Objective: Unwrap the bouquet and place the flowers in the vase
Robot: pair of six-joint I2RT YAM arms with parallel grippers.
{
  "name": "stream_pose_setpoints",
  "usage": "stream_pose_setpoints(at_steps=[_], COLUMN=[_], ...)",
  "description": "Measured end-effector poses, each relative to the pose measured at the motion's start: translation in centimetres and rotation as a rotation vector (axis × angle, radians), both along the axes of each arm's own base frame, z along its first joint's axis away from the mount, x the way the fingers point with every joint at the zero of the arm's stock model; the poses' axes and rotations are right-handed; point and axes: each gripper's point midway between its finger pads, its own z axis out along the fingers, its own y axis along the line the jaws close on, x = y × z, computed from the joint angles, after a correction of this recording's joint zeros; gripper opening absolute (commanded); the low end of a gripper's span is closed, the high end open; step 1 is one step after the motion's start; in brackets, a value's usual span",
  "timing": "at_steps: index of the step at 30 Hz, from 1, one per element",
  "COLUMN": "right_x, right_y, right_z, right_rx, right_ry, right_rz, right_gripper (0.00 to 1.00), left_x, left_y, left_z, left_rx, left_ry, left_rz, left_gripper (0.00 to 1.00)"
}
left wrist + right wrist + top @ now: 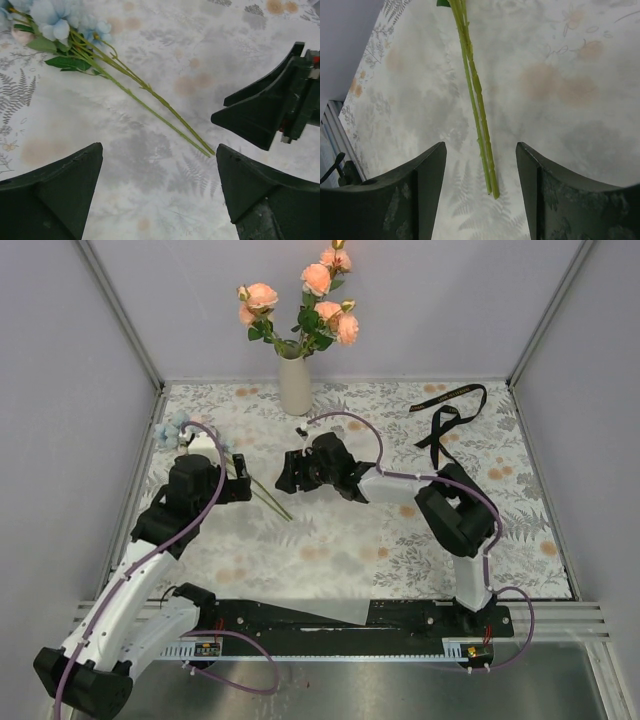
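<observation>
The beige vase [295, 385] stands at the back of the table and holds several peach-pink flowers [318, 302]. A pale-blue flower cluster [55, 20] lies flat at the left [176, 429], its two thin green stems [150, 95] running towards the table's middle. My left gripper [243, 487] hovers open over the stems, whose cut ends lie by its right finger [265, 190]. My right gripper [287, 476] faces it from the right. The stem ends [487, 170] lie between its partly closed fingers [420, 185] with a gap on each side. No wrapped bouquet is in view.
A black ribbon [450, 410] lies loose at the back right of the patterned tablecloth [400, 540]. Grey walls with metal posts close in the back and both sides. In the left wrist view the right gripper [270, 110] is close by, at the right.
</observation>
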Motion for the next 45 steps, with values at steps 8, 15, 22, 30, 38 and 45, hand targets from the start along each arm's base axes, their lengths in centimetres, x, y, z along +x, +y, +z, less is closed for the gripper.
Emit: stream_pose_setpoints(at_steps=[8, 15, 22, 30, 38, 45], right_x=[1.9, 2.7, 1.9, 1.3, 0.9, 0.6], right_y=[2.9, 4.8, 5.4, 5.8, 6.3, 6.7], right_z=[-4.7, -5.8, -7.1, -7.4, -6.8, -6.1], right_rx=[-0.03, -0.014, -0.002, 0.019, 0.055, 0.103], right_ry=[0.045, 0.049, 0.077, 0.095, 0.095, 0.094], right_rz=[0.045, 0.092, 0.149, 0.189, 0.219, 0.231], right_gripper=[0.64, 0.58, 0.45, 0.28, 0.13, 0.0], left_x=[-1.0, -1.2, -0.8, -1.0, -1.1, -1.8], left_y=[2.3, 2.7, 2.5, 2.2, 0.1, -2.1], left_z=[2.4, 2.8, 1.9, 2.5, 1.4, -2.0], left_rx=[0.013, 0.01, 0.021, -0.036, -0.17, -0.3], left_ry=[-0.103, -0.129, -0.095, -0.13, -0.07, 0.045], left_rz=[0.093, 0.108, 0.109, 0.116, 0.092, 0.067], left_gripper=[0.99, 0.99, 0.99, 0.99, 0.99, 0.99])
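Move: About 6 cm to the right hand's left, barely 1 cm ahead and some 8 cm below it lies the stretch of blue-flower stems it is going for. The stem ends lie straight below its line, 6 cm back; the flower heads are roughly 18 cm ahead and 26 cm left. The vase stands about 24 cm ahead, 2 cm right. From the left hand, the stem stretch is some 7 cm ahead, 4 cm right and 18 cm below. Sinking some 7 cm while reaching about as far left and at first slightly forward, the right hand settles over the blue-flower stems, turning a little over 10 degrees counter-clockwise. Its half-open fingers then close nearly shut and pinch a stem above its cut end, with a rise of about 1 cm. The empty left hand lifts slightly leftward, hovers, then sinks back to the right, rolling its left side down, fingers still wide open. ##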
